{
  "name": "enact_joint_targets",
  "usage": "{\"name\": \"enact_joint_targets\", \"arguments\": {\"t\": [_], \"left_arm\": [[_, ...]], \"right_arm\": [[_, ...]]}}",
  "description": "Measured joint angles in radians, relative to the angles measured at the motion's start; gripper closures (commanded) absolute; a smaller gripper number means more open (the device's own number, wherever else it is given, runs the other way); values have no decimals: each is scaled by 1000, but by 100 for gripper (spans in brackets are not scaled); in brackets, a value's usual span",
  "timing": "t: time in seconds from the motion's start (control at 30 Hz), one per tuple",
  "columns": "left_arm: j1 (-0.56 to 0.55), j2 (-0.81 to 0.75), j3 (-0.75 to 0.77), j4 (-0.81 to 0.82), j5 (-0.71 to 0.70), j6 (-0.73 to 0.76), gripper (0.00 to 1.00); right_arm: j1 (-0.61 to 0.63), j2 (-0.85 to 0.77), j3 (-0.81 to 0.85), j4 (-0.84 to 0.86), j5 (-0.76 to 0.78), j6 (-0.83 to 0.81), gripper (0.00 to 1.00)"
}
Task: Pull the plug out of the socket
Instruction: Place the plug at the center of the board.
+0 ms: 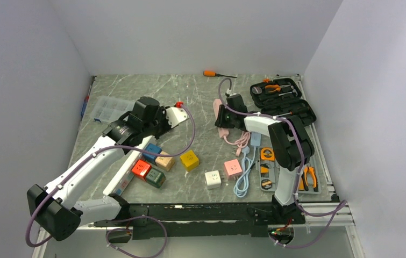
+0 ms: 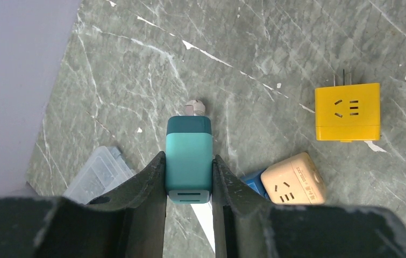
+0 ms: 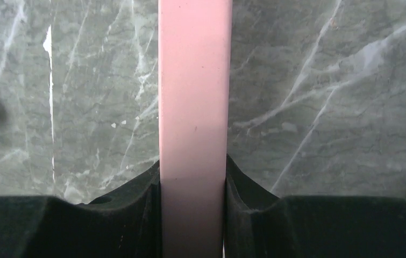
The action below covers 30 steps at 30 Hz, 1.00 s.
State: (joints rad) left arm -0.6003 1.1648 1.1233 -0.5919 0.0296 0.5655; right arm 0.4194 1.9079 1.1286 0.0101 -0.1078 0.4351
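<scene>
My left gripper is shut on a teal plug block and holds it above the marble table, a white stub at the block's far end. In the top view this gripper sits left of centre, well apart from the pink socket strip. My right gripper is shut on that pink strip, which runs straight away from its fingers over the table. In the top view the right gripper is around the strip's middle, above the coiled pink cable.
Cube adapters lie under and near the left arm: yellow, beige, red, white, pink. A long white strip, a clear box, an open tool case and an orange screwdriver also lie on the table.
</scene>
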Motion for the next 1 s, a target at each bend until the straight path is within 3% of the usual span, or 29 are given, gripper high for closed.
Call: {"name": "enact_joint_targets", "arguments": {"t": [0.3, 0.33, 0.4, 0.47, 0.7, 0.83, 1.0], "left_arm": [[-4, 1, 5, -36, 27, -2, 100], [-5, 4, 8, -40, 35, -2, 100], [-6, 12, 13, -49, 54, -5, 100], [-6, 22, 18, -60, 68, -7, 100], [-15, 44, 22, -68, 108, -14, 100], [-23, 45, 22, -69, 124, -25, 100], [-47, 63, 22, -67, 141, -23, 100]], "right_arm": [[33, 28, 82, -86, 39, -32, 98], [33, 43, 115, -96, 38, -35, 88], [32, 81, 190, -109, 37, -39, 56], [32, 106, 232, -109, 35, -39, 37], [31, 187, 354, -140, 30, -47, 20], [29, 217, 403, -167, 39, -51, 1], [25, 193, 416, -208, 59, -50, 0]]}}
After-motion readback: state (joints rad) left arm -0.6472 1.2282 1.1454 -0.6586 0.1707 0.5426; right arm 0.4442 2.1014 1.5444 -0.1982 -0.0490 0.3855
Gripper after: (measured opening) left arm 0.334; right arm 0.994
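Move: My left hand, holding the teal plug, has the table's open middle about 11 cm to its right, 1 cm ahead, some 20 cm below; the yellow adapter is 6 cm back, 7 cm right, the beige adapter 7 cm back, 2 cm left. My right hand holds the pink strip; its put-down spot is 3 cm ahead, 3 cm left, 2 cm below, its cable coil 10 cm back, 8 cm right. With my right hand I carry the pink strip forward and some 3 cm left, lifting about 2 cm, then spread the fingers wide to let go while still easing forward, and end hovering over it. My left hand keeps its pinch on the teal plug, moving right, back and down a few centimetres towards the table's open middle while tipping its fingers down and turning clockwise, each about 10 degrees. ##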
